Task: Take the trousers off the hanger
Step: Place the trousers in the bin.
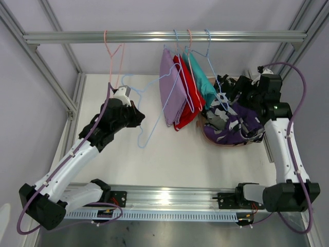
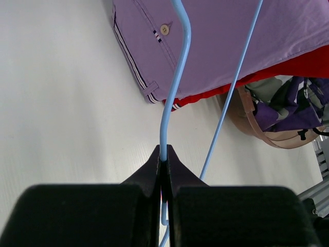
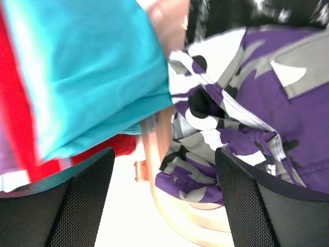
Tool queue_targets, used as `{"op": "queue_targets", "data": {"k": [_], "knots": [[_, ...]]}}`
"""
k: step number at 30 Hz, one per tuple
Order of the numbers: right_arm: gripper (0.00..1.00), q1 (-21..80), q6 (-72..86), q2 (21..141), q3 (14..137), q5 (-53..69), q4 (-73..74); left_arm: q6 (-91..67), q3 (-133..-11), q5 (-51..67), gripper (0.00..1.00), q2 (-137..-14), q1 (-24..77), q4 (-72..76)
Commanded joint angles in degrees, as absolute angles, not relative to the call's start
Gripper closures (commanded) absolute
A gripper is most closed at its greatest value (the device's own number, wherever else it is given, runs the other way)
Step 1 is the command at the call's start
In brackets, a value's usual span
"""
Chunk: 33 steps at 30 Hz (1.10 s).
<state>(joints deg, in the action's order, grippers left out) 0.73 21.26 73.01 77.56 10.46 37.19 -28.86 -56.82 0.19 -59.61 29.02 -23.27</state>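
Note:
My left gripper (image 1: 134, 116) (image 2: 164, 154) is shut on the wire of a bare light-blue hanger (image 1: 149, 126) (image 2: 177, 77) left of the hanging clothes. Lilac trousers (image 1: 172, 92) (image 2: 221, 41), red trousers (image 1: 186, 105) (image 3: 15, 134) and teal trousers (image 1: 204, 82) (image 3: 92, 67) hang on hangers from the rail (image 1: 154, 37). Purple-and-white patterned trousers (image 1: 234, 128) (image 3: 241, 118) lie in a basket (image 1: 205, 135) (image 3: 175, 206), with black speckled trousers (image 1: 229, 85) behind them. My right gripper (image 1: 237, 92) (image 3: 164, 195) is open over the basket rim, holding nothing.
An empty pink hanger (image 1: 114, 54) hangs at the left end of the rail. Frame posts stand at the table's left and right sides. A metal rail with both arm bases runs along the near edge.

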Motion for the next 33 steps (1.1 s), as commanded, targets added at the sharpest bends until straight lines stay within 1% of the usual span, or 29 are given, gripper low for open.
{"op": "queue_targets", "data": {"k": [1,6,10,15,20,25,29,33], "knots": [[0.17,0.53,19.51,69.45,78.49,8.44,42.1,-26.46,-59.5,0.53,1.0,-59.33,30.23,-23.11],[0.16,0.53,20.39,63.55,71.38,8.79,39.3,-24.53,-61.52,0.18,1.0,-59.5,31.63,-25.13],[0.16,0.53,20.13,60.03,65.49,9.93,38.23,-22.41,-62.75,-10.51,1.0,-57.66,35.59,-27.59],[0.15,0.53,19.6,57.57,62.76,11.25,37.18,-21.53,-65.29,-19.5,1.0,-55.99,39.19,-32.41],[0.14,0.53,18.81,57.83,61.44,11.86,36.12,-21.62,-63.11,-22.23,1.0,-53.01,39.2,-35.07],[0.14,0.53,18.81,58.62,60.21,13.09,34.72,-20.83,-61.0,-24.17,0.99,-47.12,39.2,-36.38],[0.14,0.53,18.9,58.54,58.71,13.8,33.66,-18.2,-62.49,-25.83,1.0,-45.0,39.2,-37.96],[0.14,0.53,18.72,58.27,57.13,14.06,32.7,-15.03,-67.39,-28.39,1.0,-45.35,39.2,-40.16]]}}
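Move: From the open right hand, the camouflage trousers in the bin lie about 22 cm below and 3 cm back, 1 cm right; the teal pair hangs some 11 cm left, 5 cm ahead, level in height. The left hand holds the bare blue hanger; the rail spot beside the pink hanger is roughly 15 cm ahead, 7 cm left, 20 cm up, and the lilac trousers hang 8 cm ahead, 11 cm right, about level in height. Left carries the blue hanger some 7 cm left, up and back; open right sinks back towards camouflage trousers. ##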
